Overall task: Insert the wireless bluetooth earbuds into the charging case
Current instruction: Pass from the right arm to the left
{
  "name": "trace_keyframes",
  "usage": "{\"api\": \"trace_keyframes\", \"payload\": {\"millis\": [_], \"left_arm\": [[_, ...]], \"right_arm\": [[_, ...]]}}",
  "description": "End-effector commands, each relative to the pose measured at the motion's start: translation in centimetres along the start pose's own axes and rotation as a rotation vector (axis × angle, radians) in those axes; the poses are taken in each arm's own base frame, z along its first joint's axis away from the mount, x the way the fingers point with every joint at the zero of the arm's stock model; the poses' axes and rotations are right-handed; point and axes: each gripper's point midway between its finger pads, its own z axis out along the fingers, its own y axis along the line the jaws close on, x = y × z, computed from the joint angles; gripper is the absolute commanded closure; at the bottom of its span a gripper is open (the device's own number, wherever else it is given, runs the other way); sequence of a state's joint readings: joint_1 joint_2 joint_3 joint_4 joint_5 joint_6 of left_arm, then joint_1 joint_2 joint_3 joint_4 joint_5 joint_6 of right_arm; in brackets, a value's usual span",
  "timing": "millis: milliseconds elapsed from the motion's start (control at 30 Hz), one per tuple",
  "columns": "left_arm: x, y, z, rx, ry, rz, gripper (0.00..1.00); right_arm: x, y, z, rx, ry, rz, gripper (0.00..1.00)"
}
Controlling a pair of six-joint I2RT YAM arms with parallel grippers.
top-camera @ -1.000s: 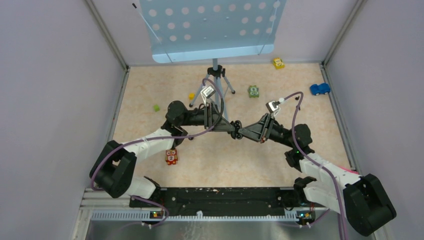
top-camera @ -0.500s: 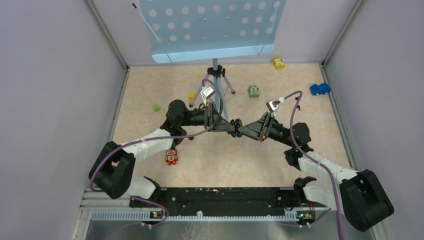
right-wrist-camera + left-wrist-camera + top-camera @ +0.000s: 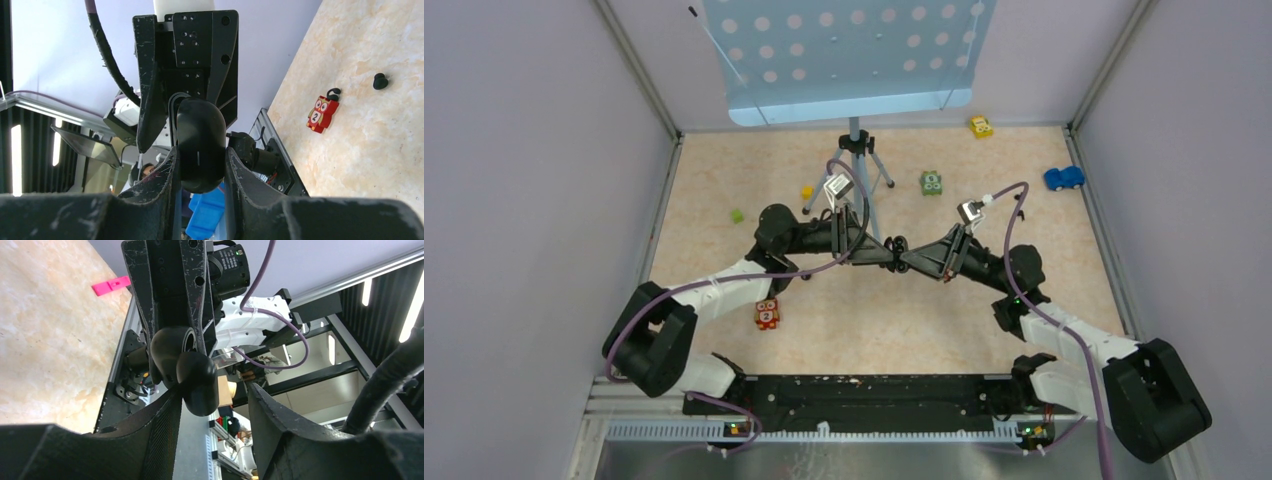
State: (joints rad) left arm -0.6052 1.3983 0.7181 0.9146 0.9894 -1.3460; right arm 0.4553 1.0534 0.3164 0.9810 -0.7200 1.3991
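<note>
The black charging case point(image 3: 200, 145) is held above the table between the fingers point(image 3: 162, 172) of my right gripper point(image 3: 199, 155), which is shut on it. In the left wrist view the case point(image 3: 192, 375) shows two rounded halves, apparently hinged apart. My left gripper point(image 3: 214, 397) stands open around the case's lid, one finger point(image 3: 167, 412) close beside the lid. Both grippers meet mid-table, left gripper point(image 3: 890, 250) against right gripper point(image 3: 908, 260). Two small black earbuds point(image 3: 380, 81) point(image 3: 333, 93) lie on the table by a red owl block point(image 3: 321, 114).
The red owl block point(image 3: 767, 313) sits near the left arm. A tripod point(image 3: 861, 165) with a blue perforated board stands at the back. A green block point(image 3: 931, 183), yellow cube point(image 3: 806, 191), lime cube point(image 3: 737, 215), yellow toy point(image 3: 981, 126) and blue car point(image 3: 1063, 178) lie scattered behind.
Both grippers have stayed almost still, still meeting at the case. The right gripper keeps its hold; the left stands open now as it did a second ago.
</note>
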Motion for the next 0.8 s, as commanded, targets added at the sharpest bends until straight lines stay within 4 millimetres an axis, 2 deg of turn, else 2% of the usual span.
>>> {"api": "trace_keyframes", "payload": {"millis": [0,267,733,767], "left_arm": [[0.01,-2.67,0.03,0.112,-0.014,0.050,0.45],[-0.33,-2.47,0.21,0.077,-0.017,0.078,0.51],[-0.73,-1.76,0.33,0.020,-0.031,0.096,0.85],[-0.74,-1.77,0.34,0.020,-0.033,0.097,0.86]], "right_arm": [[-0.51,1.48,0.38,-0.039,-0.006,-0.046,1.00],[-0.44,1.73,0.33,-0.049,-0.003,-0.052,1.00],[-0.30,1.55,0.29,-0.043,0.002,-0.050,1.00],[-0.28,1.53,0.28,-0.042,0.005,-0.053,0.95]]}}
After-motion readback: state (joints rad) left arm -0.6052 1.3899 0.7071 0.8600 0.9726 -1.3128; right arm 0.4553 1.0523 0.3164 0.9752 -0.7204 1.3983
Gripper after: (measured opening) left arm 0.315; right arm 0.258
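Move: The charging case hangs between the two hands, already held by the right fingers: its middle is some 2 cm to the left hand's right and about 1 cm below it, level fore and aft. From the right hand it lies roughly 2 cm to the left and 1 cm ahead. Far below the left hand, some 28 cm down on the table, a loose earbud lies about 6 cm ahead and 16 cm left, the red owl about 3 cm back and 25 cm left. Downward by about 1 cm, after barely stirring at first, the left hand settles around the near half of the charging case, its fingers still pointing right. As it sinks, its fingers close from just over half open to about a third and pinch that half from above and below, the gripper's effort rising. The right hand stays in place and keeps its grip on the other half. ##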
